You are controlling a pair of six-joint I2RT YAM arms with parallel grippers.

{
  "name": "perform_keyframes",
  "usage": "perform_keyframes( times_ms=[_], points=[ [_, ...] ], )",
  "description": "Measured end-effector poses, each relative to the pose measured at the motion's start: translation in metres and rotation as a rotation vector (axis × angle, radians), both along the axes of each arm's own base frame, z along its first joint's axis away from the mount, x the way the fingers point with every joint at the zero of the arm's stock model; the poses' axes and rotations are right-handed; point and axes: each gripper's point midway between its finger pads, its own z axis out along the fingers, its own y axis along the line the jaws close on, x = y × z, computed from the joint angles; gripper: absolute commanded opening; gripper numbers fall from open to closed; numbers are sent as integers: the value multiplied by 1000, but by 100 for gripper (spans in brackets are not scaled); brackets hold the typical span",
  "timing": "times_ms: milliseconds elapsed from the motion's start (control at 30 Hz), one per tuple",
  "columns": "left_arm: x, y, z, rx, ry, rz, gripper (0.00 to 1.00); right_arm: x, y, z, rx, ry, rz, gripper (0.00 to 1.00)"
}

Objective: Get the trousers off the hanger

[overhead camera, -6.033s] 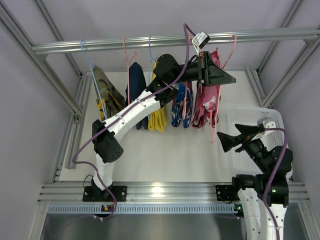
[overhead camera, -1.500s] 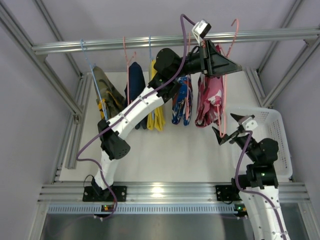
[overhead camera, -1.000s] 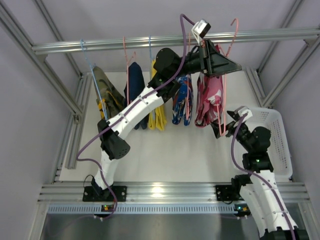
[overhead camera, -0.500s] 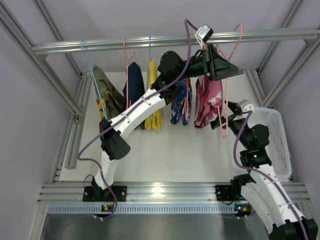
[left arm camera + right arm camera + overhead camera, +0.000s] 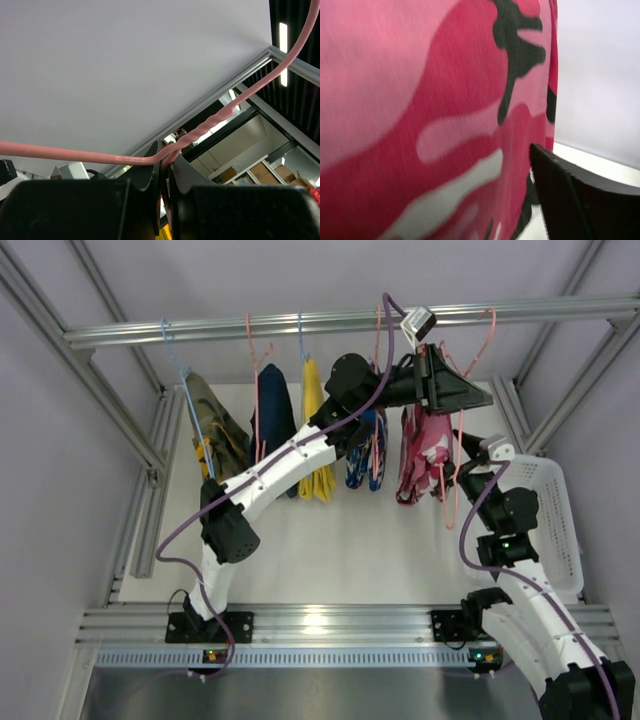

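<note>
A pink wire hanger (image 5: 487, 330) carries the red-pink trousers (image 5: 425, 455), folded over its bar just under the rail. My left gripper (image 5: 478, 395) is shut on the hanger's twisted neck. In the left wrist view the pink wire (image 5: 75, 150) runs into the pinched left gripper (image 5: 165, 160). My right gripper (image 5: 448, 472) is open at the trousers' right side. In the right wrist view the red-pink cloth (image 5: 420, 110) fills the frame. One black finger (image 5: 570, 200) shows beside it and the other is hidden. The blue trousers (image 5: 365, 445) hang to the left.
The aluminium rail (image 5: 250, 328) also holds an olive camouflage garment (image 5: 215, 425), a dark navy one (image 5: 272, 410) and a yellow one (image 5: 315, 440). A white basket (image 5: 545, 510) stands at the right, behind my right arm. Frame posts run along both sides.
My left gripper has carried the hanger and the red-pink trousers a little to the right. My right arm has stretched up from beside the basket until its gripper reached the cloth.
</note>
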Motion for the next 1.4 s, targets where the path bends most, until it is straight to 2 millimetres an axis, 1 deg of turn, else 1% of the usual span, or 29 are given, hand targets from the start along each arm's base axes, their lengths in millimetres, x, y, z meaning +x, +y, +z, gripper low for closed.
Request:
perform_keyframes(
  times_ms=[33,100,133,233,367,500,567,667,867,1100,1233,1400],
  points=[
    [-2,-1,-2,3,4,-4,0,0,0,1,0,-5,1,68],
    [-4,-3,-4,8,10,-7,0,0,0,6,-2,-20,0,51],
    [-5,-4,-5,9,12,-7,0,0,0,10,-4,-31,-1,32],
    [-5,-4,-6,10,14,-5,0,-4,-2,29,-4,-73,-10,1],
    [-9,2,-2,-2,2,-2,0,-16,-7,51,9,-94,-27,0],
    [-19,13,1,-9,-27,-5,0,-36,-14,69,13,-113,-44,0],
    [-24,19,-2,-5,-46,-9,0,-46,-17,79,17,-121,-54,0],
    [-26,25,-11,6,-61,-7,0,-59,-23,93,23,-121,-71,0],
    [-13,26,-31,35,-65,19,0,-70,-34,114,50,-104,-118,0],
    [-6,25,-45,54,-91,37,0,-74,-45,127,81,-97,-169,0],
    [0,24,-55,75,-109,56,0,-81,-49,146,102,-122,-184,0],
    [12,23,-65,99,-127,97,0,-100,-57,181,128,-192,-206,0]
  ],
)
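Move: The pink camouflage trousers hang beside the open right hand, their middle about 6 cm to its left, 2 cm ahead and 4 cm higher. The left hand already pinches their hanger's neck, roughly 21 cm above the right hand and 4 cm back, sideways level; the trousers hang some 18 cm below the left hand, 6 cm to its left and 6 cm ahead. From the right hand, the blue-red trousers are 16 cm left, 8 ahead and 4 higher. Upward goes the right hand, its fingers shutting early on the lower part of the pink trousers, then hauling the cloth up about 18 cm, back some 10 cm and a little to the right, turning slightly clockwise. The left hand keeps its pinch on the hanger's neck, easing a couple of centimetres left and back, then sinking about 6 cm and coming forward again. ##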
